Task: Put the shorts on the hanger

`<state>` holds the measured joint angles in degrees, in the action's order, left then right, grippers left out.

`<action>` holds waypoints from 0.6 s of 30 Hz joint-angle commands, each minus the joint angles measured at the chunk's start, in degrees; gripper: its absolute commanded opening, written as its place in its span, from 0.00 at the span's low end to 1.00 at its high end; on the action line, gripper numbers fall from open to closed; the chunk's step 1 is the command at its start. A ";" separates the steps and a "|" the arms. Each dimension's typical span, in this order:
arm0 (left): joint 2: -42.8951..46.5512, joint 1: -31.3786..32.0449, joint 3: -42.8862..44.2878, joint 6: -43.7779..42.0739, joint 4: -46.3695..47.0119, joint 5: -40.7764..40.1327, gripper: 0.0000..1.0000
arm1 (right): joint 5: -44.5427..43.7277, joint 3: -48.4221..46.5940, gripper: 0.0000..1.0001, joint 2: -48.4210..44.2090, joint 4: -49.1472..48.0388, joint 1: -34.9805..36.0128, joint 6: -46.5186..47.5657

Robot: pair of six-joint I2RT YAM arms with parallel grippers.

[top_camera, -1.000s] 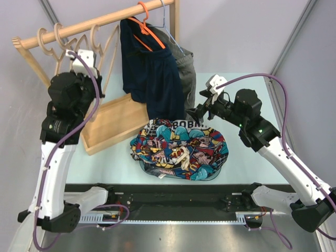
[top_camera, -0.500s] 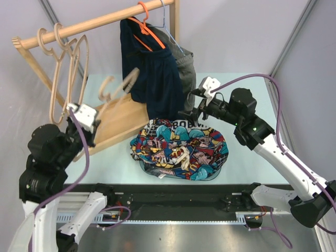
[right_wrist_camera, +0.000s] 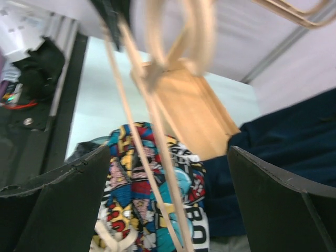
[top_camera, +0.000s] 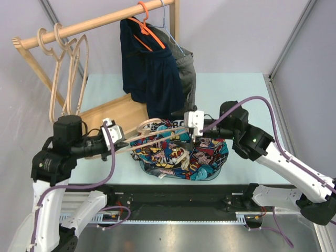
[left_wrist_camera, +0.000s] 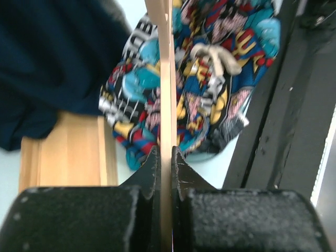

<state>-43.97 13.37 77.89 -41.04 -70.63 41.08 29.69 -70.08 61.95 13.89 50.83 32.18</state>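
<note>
The comic-print shorts [top_camera: 206,157] lie bunched on the table near its front edge. My left gripper [top_camera: 119,139] is shut on one end of the beige wooden hanger [top_camera: 157,140] and holds it level well above the shorts, hook toward the rack. In the left wrist view the jaws [left_wrist_camera: 165,152] clamp the hanger's thin bar [left_wrist_camera: 167,79], with the shorts [left_wrist_camera: 210,79] beyond. My right gripper [top_camera: 196,132] is open at the hanger's far end. In the right wrist view the hanger's bars [right_wrist_camera: 157,136] pass between the wide-open gripper [right_wrist_camera: 169,157], apart from both fingers, above the shorts [right_wrist_camera: 134,210].
A wooden rack rail [top_camera: 94,23] at the back left carries two more wooden hangers [top_camera: 79,58]. An orange hanger [top_camera: 149,29] holds a navy garment [top_camera: 152,79], with a grey cloth [top_camera: 187,73] behind. The rack's wooden base [top_camera: 113,113] lies left of the shorts.
My left arm has swung the wooden hanger down from the rack to high over the shorts. My right gripper has moved left to the hanger's far end.
</note>
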 commanded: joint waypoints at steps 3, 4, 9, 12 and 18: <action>-2.44 0.96 -3.96 -2.81 13.67 14.46 0.00 | -1.21 -2.51 0.91 -0.61 5.10 3.49 2.97; -2.79 1.22 -3.97 -3.69 13.85 15.08 0.00 | -1.83 -2.51 0.89 -0.26 4.83 3.49 2.71; -5.52 3.15 -4.93 -6.07 16.57 17.19 0.00 | -2.44 -2.60 0.72 1.76 4.92 3.40 2.27; -5.52 5.26 -6.42 -5.46 19.03 16.93 0.00 | -3.24 -2.51 0.54 2.47 4.83 2.79 1.40; -5.17 8.43 -9.42 -1.78 26.68 15.00 0.00 | -2.88 -2.60 0.00 2.12 5.09 -1.51 -1.94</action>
<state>-49.84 20.36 69.67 -44.38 -52.12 53.95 27.81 -70.24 64.99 19.70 52.25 32.88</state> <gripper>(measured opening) 0.048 0.088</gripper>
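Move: The right hand, open, has the stretch of wooden hanger that it will grip about 5 cm to its left, level fore and aft and 4 cm lower. From it the patterned shorts lie about 10 cm back, 1 cm right and 22 cm below; the navy garment hangs some 20 cm ahead and 12 cm left. The left hand, already holding the hanger, has the right gripper about 21 cm to its right, 4 cm ahead and slightly higher. Left hand carries the hanger about 6 cm right, turning clockwise; right hand sinks 4 cm and pinches its bar. ##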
